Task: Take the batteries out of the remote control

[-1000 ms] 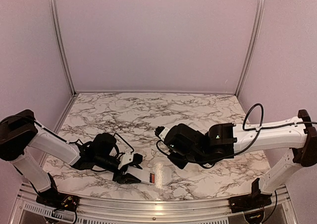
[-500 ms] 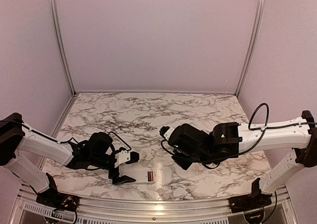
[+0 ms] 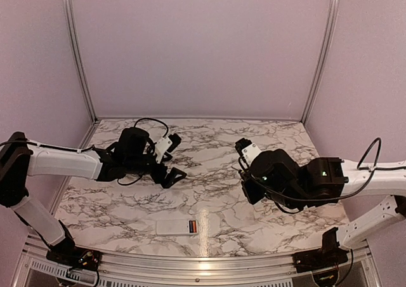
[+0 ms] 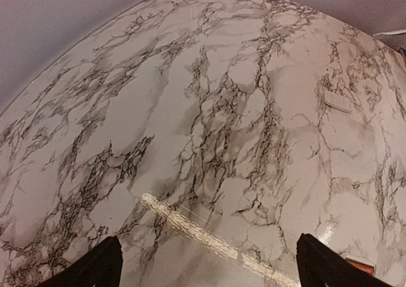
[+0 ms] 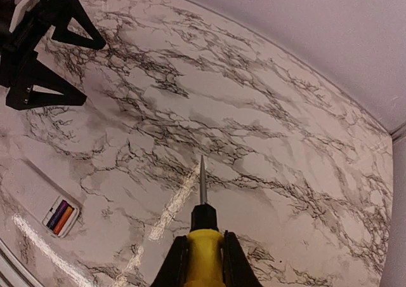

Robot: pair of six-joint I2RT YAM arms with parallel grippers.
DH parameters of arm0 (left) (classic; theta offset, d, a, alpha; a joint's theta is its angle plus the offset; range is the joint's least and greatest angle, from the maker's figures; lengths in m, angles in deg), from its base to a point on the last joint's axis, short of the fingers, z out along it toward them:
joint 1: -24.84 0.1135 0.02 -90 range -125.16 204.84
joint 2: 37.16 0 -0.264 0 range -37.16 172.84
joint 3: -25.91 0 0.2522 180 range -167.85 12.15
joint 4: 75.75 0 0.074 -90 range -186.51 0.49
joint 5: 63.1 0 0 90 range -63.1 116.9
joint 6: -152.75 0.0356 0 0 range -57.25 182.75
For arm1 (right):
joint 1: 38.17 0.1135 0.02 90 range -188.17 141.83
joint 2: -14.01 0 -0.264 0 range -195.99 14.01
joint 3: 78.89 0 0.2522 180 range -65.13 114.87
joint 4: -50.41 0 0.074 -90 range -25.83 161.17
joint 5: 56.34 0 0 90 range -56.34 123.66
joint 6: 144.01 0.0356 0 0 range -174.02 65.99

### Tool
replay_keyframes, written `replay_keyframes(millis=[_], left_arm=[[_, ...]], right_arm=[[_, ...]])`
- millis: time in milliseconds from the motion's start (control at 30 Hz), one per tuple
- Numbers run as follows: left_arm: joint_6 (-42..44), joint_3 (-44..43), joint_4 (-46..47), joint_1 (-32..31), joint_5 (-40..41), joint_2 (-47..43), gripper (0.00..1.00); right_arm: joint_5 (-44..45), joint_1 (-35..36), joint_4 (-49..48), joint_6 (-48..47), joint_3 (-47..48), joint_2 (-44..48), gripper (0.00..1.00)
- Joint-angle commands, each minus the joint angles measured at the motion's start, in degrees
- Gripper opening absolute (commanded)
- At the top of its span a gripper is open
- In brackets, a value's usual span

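Observation:
The white remote control (image 3: 172,226) lies flat near the table's front edge. Its battery compartment is uncovered, and the reddish-orange and dark batteries (image 3: 192,225) sit inside it. The right wrist view shows the remote control (image 5: 35,195) and the batteries (image 5: 61,216) at lower left. My left gripper (image 3: 177,155) hangs open and empty above the table, well behind the remote. In its own view the left gripper (image 4: 209,271) has bare marble between its wide-apart fingers. My right gripper (image 3: 244,152) is shut on a yellow-handled screwdriver (image 5: 204,252), right of the remote.
A small white cover plate (image 4: 337,101) lies on the marble table (image 3: 209,144) towards its right side. Aluminium rails and pale walls close off the table at the back and the sides. The left gripper (image 5: 47,52) shows at the right wrist view's top left.
My left gripper opened, let go of the remote and moved away from it towards the back of the table. My right arm drew back to the right with the screwdriver.

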Motion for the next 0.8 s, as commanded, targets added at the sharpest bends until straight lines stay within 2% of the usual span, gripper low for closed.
replay_keyframes(millis=[0, 33, 67, 100, 167, 233, 367, 433, 600, 767], left_arm=[[-7.1, 2.0, 5.2, 0.7, 6.3, -7.4, 0.99], [-8.4, 4.6, 10.3, 1.0, 9.6, -9.0, 0.99], [-11.4, 6.0, 11.3, 1.3, 12.9, -9.2, 0.99], [-11.6, 6.2, 10.9, 2.1, 13.2, -8.4, 0.99], [-9.8, 3.6, 6.6, 3.5, 9.1, -6.2, 0.99], [-4.0, 1.8, 2.9, 3.4, 4.6, -6.4, 0.94], [5.7, 6.4, 0.6, 2.8, -8.4, -10.8, 0.99], [8.9, 7.6, -3.3, 1.9, -11.5, -11.1, 0.99], [14.5, 12.9, -6.5, -5.4, -5.6, -12.3, 0.99], [12.5, 11.7, -8.6, -9.2, -2.4, -9.3, 0.99]], right_arm=[[0.8, -2.1, -6.6, 2.9, -0.7, 4.6, 0.0], [-1.8, -3.0, -8.3, 1.7, -1.3, 5.6, 0.0], [-3.9, -3.9, -10.0, 1.1, -2.1, 6.8, 0.0], [-5.0, -4.6, -11.0, 1.3, -2.8, 8.0, 0.04], [-8.6, -6.5, -13.0, 0.4, -4.1, 9.8, 0.06], [-12.0, -7.7, -13.2, -0.8, -4.3, 10.8, 0.0], [-15.0, -7.8, -9.3, -2.7, -3.0, 11.6, 0.0], [-18.2, -7.8, -8.5, -4.7, -2.8, 12.0, 0.0], [-23.4, -7.9, -4.4, -6.4, -1.8, 11.8, 0.0], [-25.3, -7.8, -1.8, -5.9, -1.7, 11.4, 0.0]])
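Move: From the open left gripper, the remote control lies about 15 cm back, 1 cm to the right and 11 cm below. Its exposed batteries, at its right end, are some 6 cm to the gripper's right and equally far back. The small white cover is roughly 29 cm to the gripper's right and 5 cm back. From the right hand, the remote control lies around 23 cm left, 6 cm back and 20 cm below. Lift the left gripper about 5 cm, easing slightly forward and left, then reverse and bring it back some 13 cm while sinking towards the remote control, turning it about 30 degrees clockwise with fingers wide open. Meanwhile raise the right hand about 4 cm, then draw it back slightly, swinging counter-clockwise and keeping hold of the screwdriver. ##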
